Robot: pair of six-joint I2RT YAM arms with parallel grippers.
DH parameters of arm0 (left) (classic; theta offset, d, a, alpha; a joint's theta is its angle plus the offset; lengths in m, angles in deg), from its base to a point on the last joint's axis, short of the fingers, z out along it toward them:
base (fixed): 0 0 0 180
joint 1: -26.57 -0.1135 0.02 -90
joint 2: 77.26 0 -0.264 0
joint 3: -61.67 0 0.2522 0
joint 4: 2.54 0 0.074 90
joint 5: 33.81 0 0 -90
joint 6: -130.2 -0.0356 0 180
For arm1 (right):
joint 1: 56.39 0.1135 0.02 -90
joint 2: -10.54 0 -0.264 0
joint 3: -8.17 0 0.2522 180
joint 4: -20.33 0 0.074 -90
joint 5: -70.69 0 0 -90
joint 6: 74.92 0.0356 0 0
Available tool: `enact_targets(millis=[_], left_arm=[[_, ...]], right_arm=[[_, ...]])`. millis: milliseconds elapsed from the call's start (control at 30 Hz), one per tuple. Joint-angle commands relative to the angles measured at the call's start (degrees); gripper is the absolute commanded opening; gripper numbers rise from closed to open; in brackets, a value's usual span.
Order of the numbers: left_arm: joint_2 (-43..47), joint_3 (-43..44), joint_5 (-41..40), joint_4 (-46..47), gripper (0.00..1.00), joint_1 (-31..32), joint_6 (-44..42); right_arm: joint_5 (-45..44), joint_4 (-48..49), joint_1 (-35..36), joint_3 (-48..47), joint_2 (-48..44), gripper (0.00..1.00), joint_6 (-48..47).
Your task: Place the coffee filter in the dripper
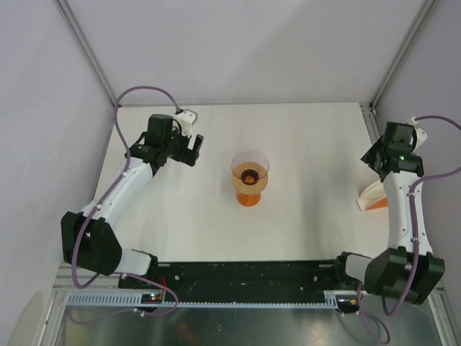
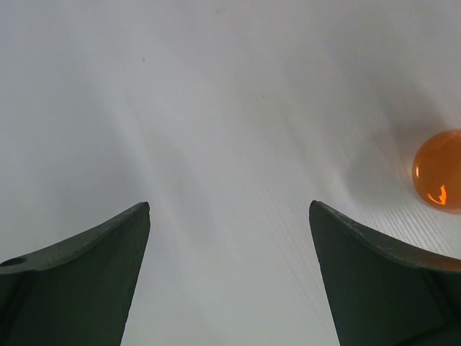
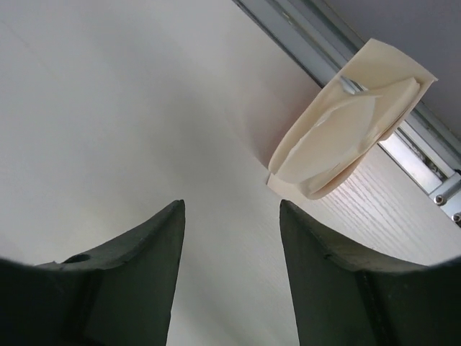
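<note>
The dripper [image 1: 250,176], a translucent orange funnel cup, stands upright in the middle of the white table; its orange base [image 2: 439,171] shows at the right edge of the left wrist view. My left gripper [image 1: 196,148] [image 2: 229,209] hangs left of it, open and empty. A bulky pale paper packet [image 3: 346,130] [image 1: 373,198] with rounded folded layers leans at the table's right edge. No single coffee filter can be told apart from it. My right gripper [image 1: 374,162] [image 3: 232,205] hovers short of the packet, jaws apart with only bare table between them.
A metal frame rail [image 3: 403,137] runs along the table's right edge just behind the packet. Pale walls close in the back and sides. Both arm bases sit on the black rail [image 1: 245,274] at the near edge.
</note>
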Motion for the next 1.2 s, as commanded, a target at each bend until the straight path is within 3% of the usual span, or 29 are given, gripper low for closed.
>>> enact_targets(millis=[0,100,333,533,1167], left_arm=[[1.29,-1.52,-2.52,7.73,0.95,-0.79,-2.23],[1.47,-2.72,-1.84,8.34,0.95,-1.87,-2.22],[1.35,-2.89,-1.24,8.60,0.95,-3.30,-1.89],[0.71,-2.90,-0.23,8.71,0.94,-4.25,-1.80],[-0.54,-2.48,1.43,8.64,0.94,-5.79,-1.32]], right_arm=[[-1.37,-1.43,-1.21,0.65,4.86,0.59,2.30],[-3.98,-1.08,-1.38,2.13,6.77,0.58,2.21],[-6.47,3.79,-4.29,8.31,6.27,0.37,2.66],[-5.30,7.78,-7.73,11.36,5.73,0.35,3.19],[-6.37,13.99,-7.94,11.47,10.73,0.32,3.99]])
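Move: The coffee filter, standing in its holder by the table's right edge, lies about 8 cm to the right of the right hand, roughly level with it fore and aft, and some 17 cm below. The dripper on its carafe is about 32 cm to that hand's left, 2 cm nearer the base and 9 cm lower. From the left hand, the filter is about 53 cm to the right, 8 cm back and 15 cm down. Sink the right gripper about 10 cm towards the coffee filter while carrying it 5 cm to the right, first easing back a few centimetres, then coming partly forward again. Tip the fingers further down, turn them clockwise a little over 10 degrees, and narrow the opening to about a third, stopping short of the filter. Ease the open left gripper some 3 cm left and forward, away from the dripper. ##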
